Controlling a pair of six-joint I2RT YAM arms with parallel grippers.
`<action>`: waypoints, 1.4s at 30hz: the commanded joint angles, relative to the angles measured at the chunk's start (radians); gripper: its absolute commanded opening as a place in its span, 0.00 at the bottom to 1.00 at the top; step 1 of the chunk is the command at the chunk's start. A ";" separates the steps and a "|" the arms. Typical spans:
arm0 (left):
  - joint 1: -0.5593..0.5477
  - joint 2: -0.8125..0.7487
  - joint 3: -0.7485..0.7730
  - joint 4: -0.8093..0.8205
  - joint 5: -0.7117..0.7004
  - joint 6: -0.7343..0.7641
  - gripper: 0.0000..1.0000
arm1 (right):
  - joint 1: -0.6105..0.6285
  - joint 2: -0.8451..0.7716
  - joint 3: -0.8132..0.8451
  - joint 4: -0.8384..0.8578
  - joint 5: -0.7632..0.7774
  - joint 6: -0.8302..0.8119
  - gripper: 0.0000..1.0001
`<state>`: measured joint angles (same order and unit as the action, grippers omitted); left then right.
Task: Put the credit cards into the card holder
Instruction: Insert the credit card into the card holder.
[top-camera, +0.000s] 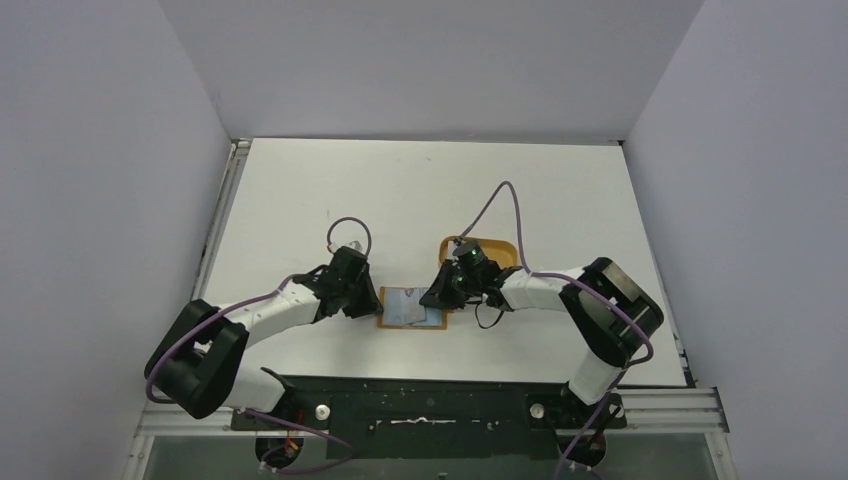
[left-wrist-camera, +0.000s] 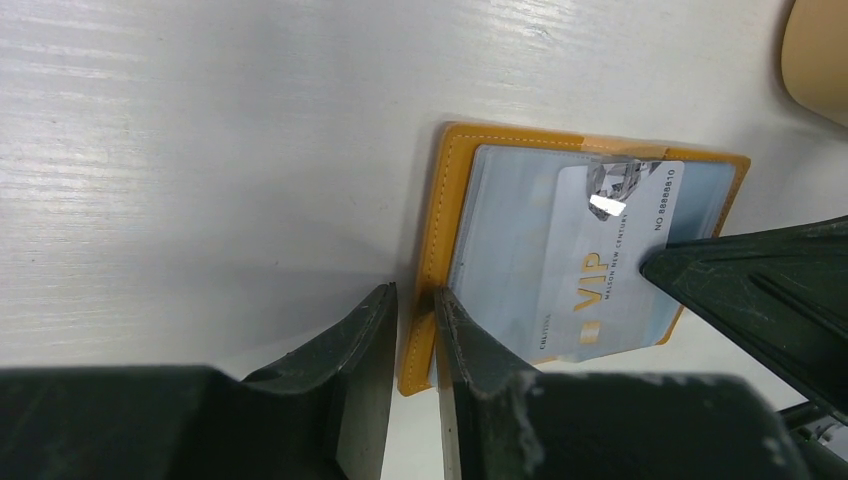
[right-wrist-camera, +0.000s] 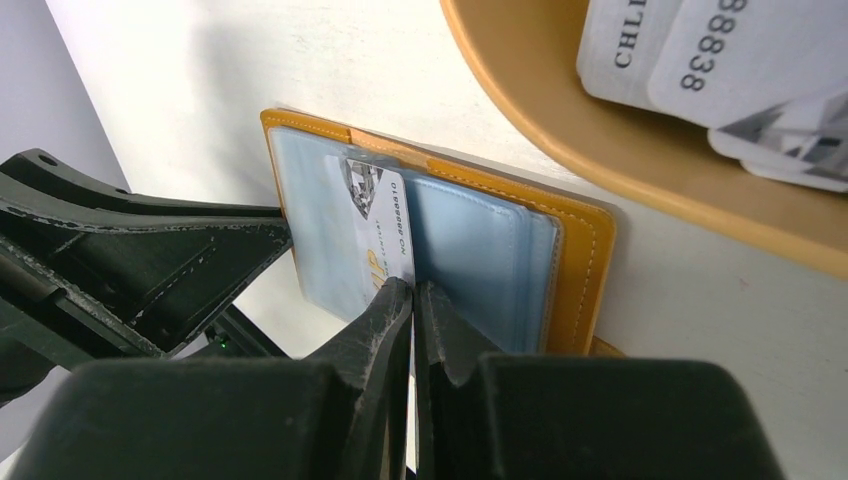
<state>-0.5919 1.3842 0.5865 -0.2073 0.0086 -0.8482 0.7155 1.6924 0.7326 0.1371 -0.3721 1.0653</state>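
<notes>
The tan-orange card holder (top-camera: 408, 308) lies open on the white table between my two grippers, its clear sleeves facing up. A silvery VIP credit card (left-wrist-camera: 612, 250) lies on its left half, the far end tucked under a clear sleeve. My left gripper (left-wrist-camera: 415, 300) pinches the holder's orange left border (left-wrist-camera: 440, 230), one finger on each side. My right gripper (right-wrist-camera: 413, 288) is shut, and its tips press on the near edge of the same credit card (right-wrist-camera: 378, 225) at the holder's (right-wrist-camera: 585, 270) middle fold.
An orange oval tray (right-wrist-camera: 520, 120) sits just behind the holder, by my right arm, with several more cards (right-wrist-camera: 700, 60) in it. It also shows in the top view as the tray (top-camera: 500, 247). Grey walls enclose the table.
</notes>
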 joint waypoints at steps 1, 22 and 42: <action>0.002 0.001 -0.023 -0.015 0.016 0.005 0.19 | 0.013 -0.035 -0.010 0.005 0.069 0.001 0.00; -0.006 0.002 -0.047 0.033 0.051 -0.017 0.17 | 0.085 0.016 0.048 0.016 0.090 0.036 0.00; 0.003 -0.028 -0.048 0.000 0.040 -0.003 0.16 | 0.100 -0.013 0.080 -0.034 0.090 -0.001 0.26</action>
<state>-0.5919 1.3651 0.5537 -0.1699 0.0433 -0.8612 0.8059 1.7008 0.7731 0.1059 -0.2958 1.0847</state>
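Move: The left page's pocket of the card holder is centred about 6 cm left, 1 cm back and 1 cm below the right hand, which already pinches the part-inserted credit card by its right edge. The yellow tray sits some 12 cm ahead and 12 cm to the right. From the left hand, which holds the holder's left edge, that pocket lies about 5 cm right and 1 cm ahead, roughly level. Right hand slides the card about 2 cm left, slightly back, into the pocket, then opens; left keeps its hold. ##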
